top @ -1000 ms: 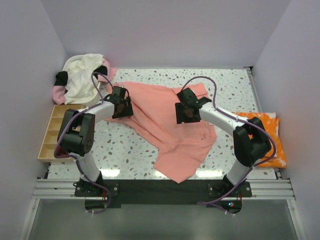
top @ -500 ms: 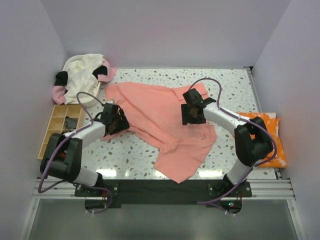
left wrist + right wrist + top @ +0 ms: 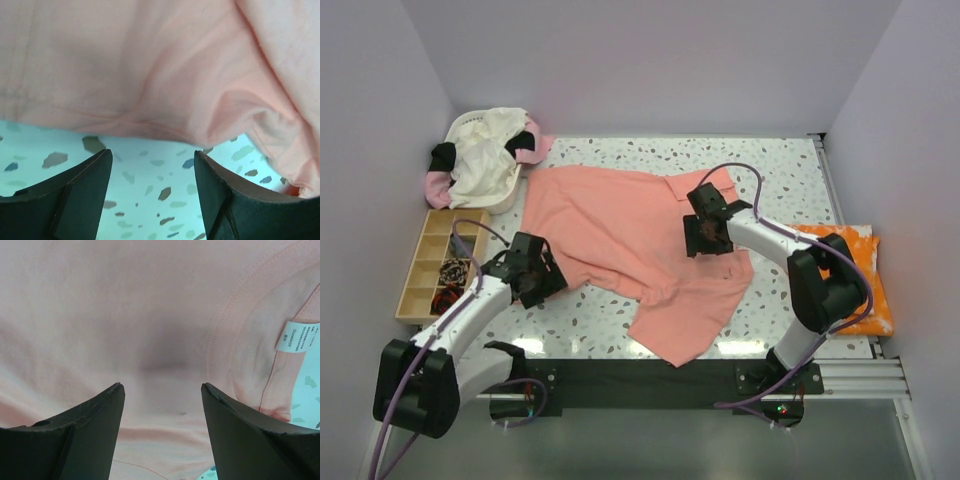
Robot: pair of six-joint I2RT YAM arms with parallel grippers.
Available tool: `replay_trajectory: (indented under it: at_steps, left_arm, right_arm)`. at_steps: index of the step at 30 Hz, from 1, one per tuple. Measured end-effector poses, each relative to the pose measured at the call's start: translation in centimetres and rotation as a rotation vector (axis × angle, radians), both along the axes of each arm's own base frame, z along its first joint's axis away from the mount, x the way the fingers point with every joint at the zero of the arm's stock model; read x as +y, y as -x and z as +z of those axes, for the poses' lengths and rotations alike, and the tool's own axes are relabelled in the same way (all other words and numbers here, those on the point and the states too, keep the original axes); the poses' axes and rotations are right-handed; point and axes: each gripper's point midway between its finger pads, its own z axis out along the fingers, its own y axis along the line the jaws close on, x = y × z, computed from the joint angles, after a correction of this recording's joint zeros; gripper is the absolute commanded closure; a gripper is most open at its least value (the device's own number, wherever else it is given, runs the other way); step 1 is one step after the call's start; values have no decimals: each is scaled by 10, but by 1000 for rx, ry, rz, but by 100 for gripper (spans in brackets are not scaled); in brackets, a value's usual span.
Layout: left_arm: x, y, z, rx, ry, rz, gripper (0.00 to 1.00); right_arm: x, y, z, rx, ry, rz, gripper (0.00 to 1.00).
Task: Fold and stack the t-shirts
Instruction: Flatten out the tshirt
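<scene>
A plain salmon-pink t-shirt lies spread and rumpled across the middle of the speckled table; its white neck label shows in the right wrist view. My left gripper is open and empty, over bare table just off the shirt's left hem. My right gripper is open and empty, hovering over the shirt's cloth near the neckline. An orange t-shirt with white splotches lies folded at the right edge. Cream and pink shirts are heaped in a basket at the back left.
A wooden compartment tray with small dark items sits at the left edge. The white basket stands in the back left corner. Walls close the table on the back and both sides.
My left gripper has let go of the shirt's left side and drawn back toward the near left. The shirt now lies flatter and wider on the left. My right gripper shifted slightly right.
</scene>
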Motion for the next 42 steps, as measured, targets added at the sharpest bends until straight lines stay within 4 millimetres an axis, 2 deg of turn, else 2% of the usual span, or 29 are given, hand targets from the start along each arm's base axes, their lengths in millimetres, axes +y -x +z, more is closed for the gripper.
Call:
replay_trajectory:
  at_steps: [3,5,8,11,15,20,23,25,32,37,42]
  left_arm:
    - [5,10,11,13,-15,12,27]
    - [8,7,27,-24,-27,18,27]
    - [8,-13,52,-102,-35,19,27]
    - [2,-37,61,-143,-30,11,28]
    - [-11,-63,35,-110,-11,-32,28]
    - [-26,-69,6,-77,43,-68,29]
    - [-28,-59,-9,-45,64,-81,29]
    - [-30,-55,-11,-51,77,-85,28]
    - [-32,-36,-10,-61,119,-96,27]
    - [-33,-5,-9,-9,158,-105,27]
    - [-28,34,-7,82,166,-102,27]
  right_arm:
    - [-4,5,-2,7,3,-2,32]
    - [-6,7,1,-1,-1,-4,31]
    - [-6,4,13,-35,-20,-9,31]
    - [-6,-2,22,-70,-36,-17,31]
    - [-6,-19,27,-93,-51,-26,31]
    - [0,-51,29,-115,-79,-37,32]
    - [2,-74,20,-103,-90,-52,32]
    - [0,-79,9,-82,-86,-62,32]
    - [-7,-72,-30,19,-70,-87,31]
    - [-10,-71,-32,5,-75,-104,31]
    - [-26,-65,-33,-15,-84,-146,31]
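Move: The t-shirt's middle lies about 11 cm ahead and 17 cm right of the left hand, some 3 cm below it; the wooden tray is about 21 cm to that hand's left and 6 cm farther out. From the right hand, the shirt's middle is level and about 16 cm left, 3 cm below; its neckline is some 7 cm right, the far sleeve 12 cm ahead, and the near sleeve 18 cm back and 4 cm left. Left arcs forward onto the shirt, drags back some 9 cm; right arcs 8 cm forward, down, drags right. ##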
